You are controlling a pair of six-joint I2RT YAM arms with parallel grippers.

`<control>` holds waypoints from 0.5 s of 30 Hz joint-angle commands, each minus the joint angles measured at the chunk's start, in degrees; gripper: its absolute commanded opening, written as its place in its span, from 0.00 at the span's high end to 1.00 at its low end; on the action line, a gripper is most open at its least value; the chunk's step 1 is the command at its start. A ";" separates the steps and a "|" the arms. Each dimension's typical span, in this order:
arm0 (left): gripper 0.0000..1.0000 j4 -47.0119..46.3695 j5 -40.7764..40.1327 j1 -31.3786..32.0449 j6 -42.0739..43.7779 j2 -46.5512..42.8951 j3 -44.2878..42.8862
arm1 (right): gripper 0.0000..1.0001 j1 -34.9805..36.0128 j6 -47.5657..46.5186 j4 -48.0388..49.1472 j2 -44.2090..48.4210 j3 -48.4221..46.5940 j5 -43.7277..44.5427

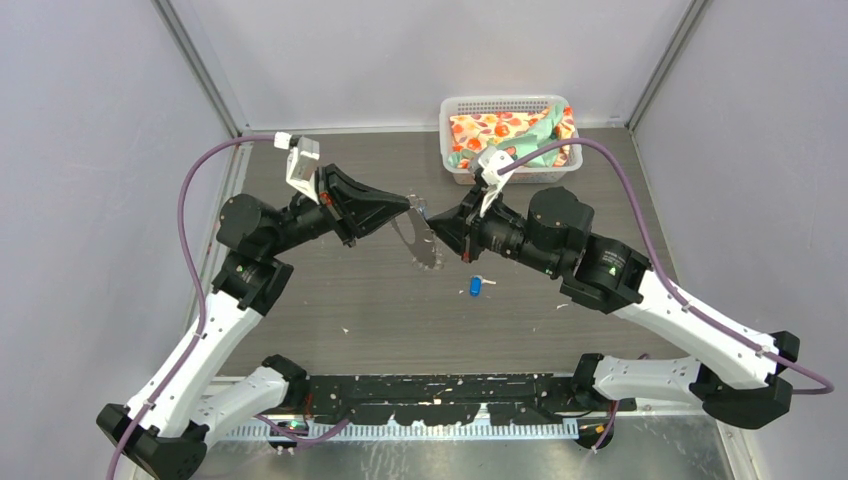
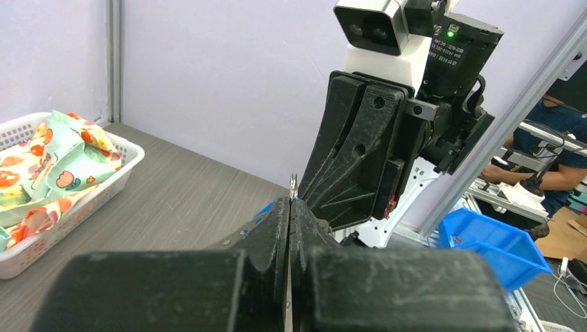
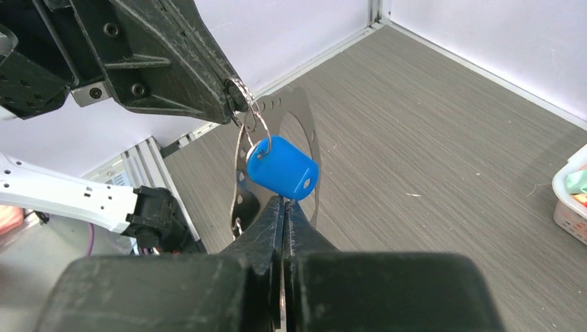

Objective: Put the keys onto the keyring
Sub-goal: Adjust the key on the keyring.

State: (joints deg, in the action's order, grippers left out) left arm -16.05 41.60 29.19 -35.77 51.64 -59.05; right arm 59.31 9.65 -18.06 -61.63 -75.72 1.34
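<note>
My left gripper (image 1: 408,203) is shut on the wire of the keyring (image 1: 428,250), a thin silvery loop with a toothed edge that hangs above the table's middle. In the right wrist view the keyring (image 3: 309,117) hangs behind a blue-headed key (image 3: 284,168), and the wire loop passes through the key's head. My right gripper (image 3: 283,200) is shut beside this key's blue head, just below the left gripper (image 3: 234,104). A second blue key (image 1: 476,286) lies in the open on the table's middle. In the left wrist view the left gripper (image 2: 291,202) shows a sliver of metal at its tips.
A white basket (image 1: 505,103) with patterned packets stands at the back right; it also shows in the left wrist view (image 2: 131,155). The two arms meet tip to tip over the table's middle. Grey walls close in the table's sides and back.
</note>
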 commanded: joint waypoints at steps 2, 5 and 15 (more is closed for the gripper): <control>1.00 -3.85 -0.15 -0.10 0.20 -0.84 -0.90 | 0.99 0.45 0.66 -1.87 1.37 -3.38 -0.51; 1.00 -3.90 -0.12 -0.10 0.17 -0.67 -1.13 | 0.94 0.80 0.52 -1.70 1.87 -2.99 0.63; 1.00 -3.60 -0.16 -0.10 0.11 -0.21 -1.68 | 0.57 7.27 -6.54 2.87 -0.67 -2.53 11.22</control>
State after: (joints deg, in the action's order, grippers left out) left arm -16.03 41.60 29.19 -35.77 51.94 -59.05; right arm 63.55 7.53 -19.51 -61.25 -76.62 5.43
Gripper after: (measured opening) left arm 0.009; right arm 0.427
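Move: The blue key hangs on the keyring just off the tips of the right fingers, about 1 cm to their left and 1 cm higher, level in reach. The ring, in the left fingers, lies some 4 cm left of and 4 cm above the right hand; the metal plate hangs from it, its middle roughly 2 cm left, 1 cm back and 4 cm below. From the left hand the key is about 3 cm right and 3 cm down. The blue key's lower end, which the shut right fingertips seem to hold, is let go: those fingers open to a little under half while the hand eases back about 1.5 cm towards its base, with almost no turn of the wrist. The left hand stays where it is and keeps its pinch on the ring. ##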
